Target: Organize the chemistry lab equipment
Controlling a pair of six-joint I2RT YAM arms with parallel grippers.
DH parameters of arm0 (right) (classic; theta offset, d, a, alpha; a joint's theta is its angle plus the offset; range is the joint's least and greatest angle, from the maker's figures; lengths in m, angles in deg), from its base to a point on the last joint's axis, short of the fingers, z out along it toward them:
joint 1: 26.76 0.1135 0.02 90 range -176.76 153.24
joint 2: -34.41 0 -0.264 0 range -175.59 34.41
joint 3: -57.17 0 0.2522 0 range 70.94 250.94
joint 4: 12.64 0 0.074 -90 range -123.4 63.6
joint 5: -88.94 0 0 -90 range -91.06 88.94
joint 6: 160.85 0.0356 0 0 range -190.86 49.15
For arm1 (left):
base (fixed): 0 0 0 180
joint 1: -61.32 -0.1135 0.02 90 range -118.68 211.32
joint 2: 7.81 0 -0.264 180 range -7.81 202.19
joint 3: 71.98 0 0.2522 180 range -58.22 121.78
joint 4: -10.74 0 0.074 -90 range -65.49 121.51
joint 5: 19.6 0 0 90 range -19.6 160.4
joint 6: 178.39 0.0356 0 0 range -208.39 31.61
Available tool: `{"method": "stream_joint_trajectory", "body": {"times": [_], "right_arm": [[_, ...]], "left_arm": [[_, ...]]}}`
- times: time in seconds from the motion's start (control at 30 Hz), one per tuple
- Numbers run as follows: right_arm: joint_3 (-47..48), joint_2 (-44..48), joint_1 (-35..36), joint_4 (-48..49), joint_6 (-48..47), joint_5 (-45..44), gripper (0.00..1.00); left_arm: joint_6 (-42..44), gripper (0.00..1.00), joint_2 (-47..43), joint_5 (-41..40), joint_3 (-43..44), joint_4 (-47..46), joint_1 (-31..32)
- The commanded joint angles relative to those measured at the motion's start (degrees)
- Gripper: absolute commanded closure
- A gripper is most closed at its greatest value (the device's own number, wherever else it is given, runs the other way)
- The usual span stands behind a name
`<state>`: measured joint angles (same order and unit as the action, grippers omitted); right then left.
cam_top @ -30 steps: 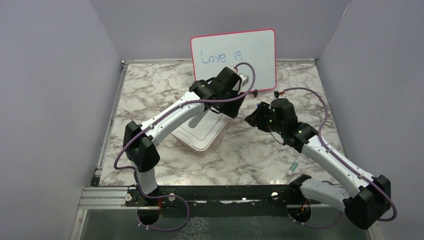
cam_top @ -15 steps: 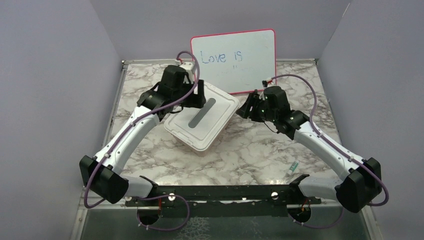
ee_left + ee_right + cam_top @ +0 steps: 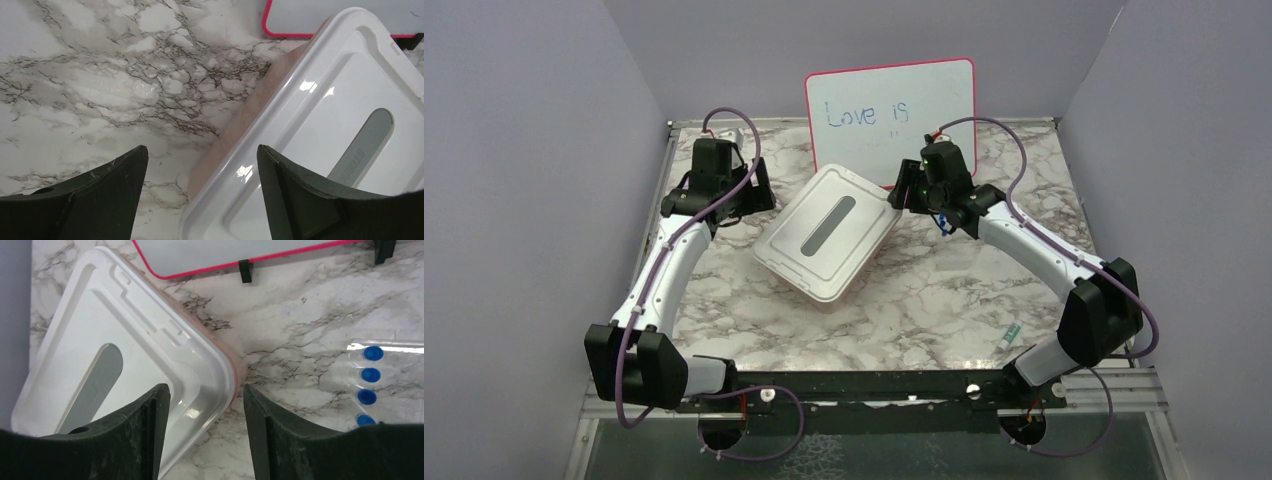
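Note:
Several clear tubes with blue caps [image 3: 369, 386] lie in a row on the marble, right of the tub in the right wrist view. A slim green-handled tool [image 3: 1011, 333] lies near the table's front right. My left gripper [image 3: 761, 190] [image 3: 202, 156] is open and empty above the left edge of the pink tub [image 3: 235, 125]. My right gripper [image 3: 902, 187] [image 3: 206, 391] is open and empty too, with its fingers either side of the tub's far right corner [image 3: 235, 367]. The tongs and the ring stand are out of view.
The tub's white lid [image 3: 829, 232] with its grey handle sits shut at the table's middle. A pink-framed whiteboard [image 3: 889, 100] stands upright just behind it. Purple walls close in the left, right and back.
Both arms have swung back: the left gripper went from over the tub to its left side, the right one toward the whiteboard. Both jaws have opened wider.

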<state>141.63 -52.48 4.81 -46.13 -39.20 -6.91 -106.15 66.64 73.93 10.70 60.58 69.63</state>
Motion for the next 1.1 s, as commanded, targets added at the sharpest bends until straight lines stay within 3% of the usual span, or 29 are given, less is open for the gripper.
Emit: {"method": "stream_joint_trajectory", "body": {"times": [0.0, 0.13, 0.37, 0.63, 0.77, 1.07], "right_arm": [[1.29, -2.27, 0.32, -3.02, -5.25, -2.77, 0.42], [0.02, -2.47, 0.29, -3.11, -6.97, -2.42, 0.44], [-1.09, -4.17, -0.17, -4.97, -5.7, -1.25, 0.58], [-1.57, -7.43, -0.43, -3.25, -4.64, 5.06, 0.68], [-0.99, -9.62, -0.46, -1.57, -5.78, 10.46, 0.72], [2.75, -15.17, -0.14, 3.14, -7.38, 21.59, 0.76]], "left_arm": [[0.4, 0.18, -1.43, 3.08, -0.92, -1.27, -0.35], [0.44, 0.18, -1.0, 4.22, -1.94, -1.44, -0.43], [0.16, 0.18, 0.3, 5.12, -4.06, -2.04, -0.42], [0.8, 0.32, 2.78, 7.25, -5.19, -2.8, -0.51], [0.6, 0.34, 3.04, 7.35, -6.17, -3.18, -0.52], [-2.29, 0.39, -0.57, -2.32, -9.74, -2.84, -0.53]]}}
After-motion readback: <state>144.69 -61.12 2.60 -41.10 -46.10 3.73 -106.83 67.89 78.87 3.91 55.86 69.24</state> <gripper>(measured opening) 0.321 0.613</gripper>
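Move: The lid's left rim passes about 4 cm to the right of the left hand, roughly 1 cm back and 5 below, with the whiteboard's lower left corner some 7 cm ahead, 8 to the right and far lower. The lid's right corner is almost straight under the right hand, about 3 cm down and 1 back. From that hand the blue-capped tubes lie about 11 cm to the right and 1 back, and the whiteboard's lower edge 7 cm ahead, 1 to the right. Lower the right gripper about 3 cm astride the lid's right corner, closing from over half open to about a third to pinch its rim, then push it forward and left, 2 to 3 cm each way, turning counter-clockwise some 10 degrees. Meanwhile sink the left gripper about 4 cm at the left rim, drifting slightly right and partly closing, until its right finger rests on the lid. ##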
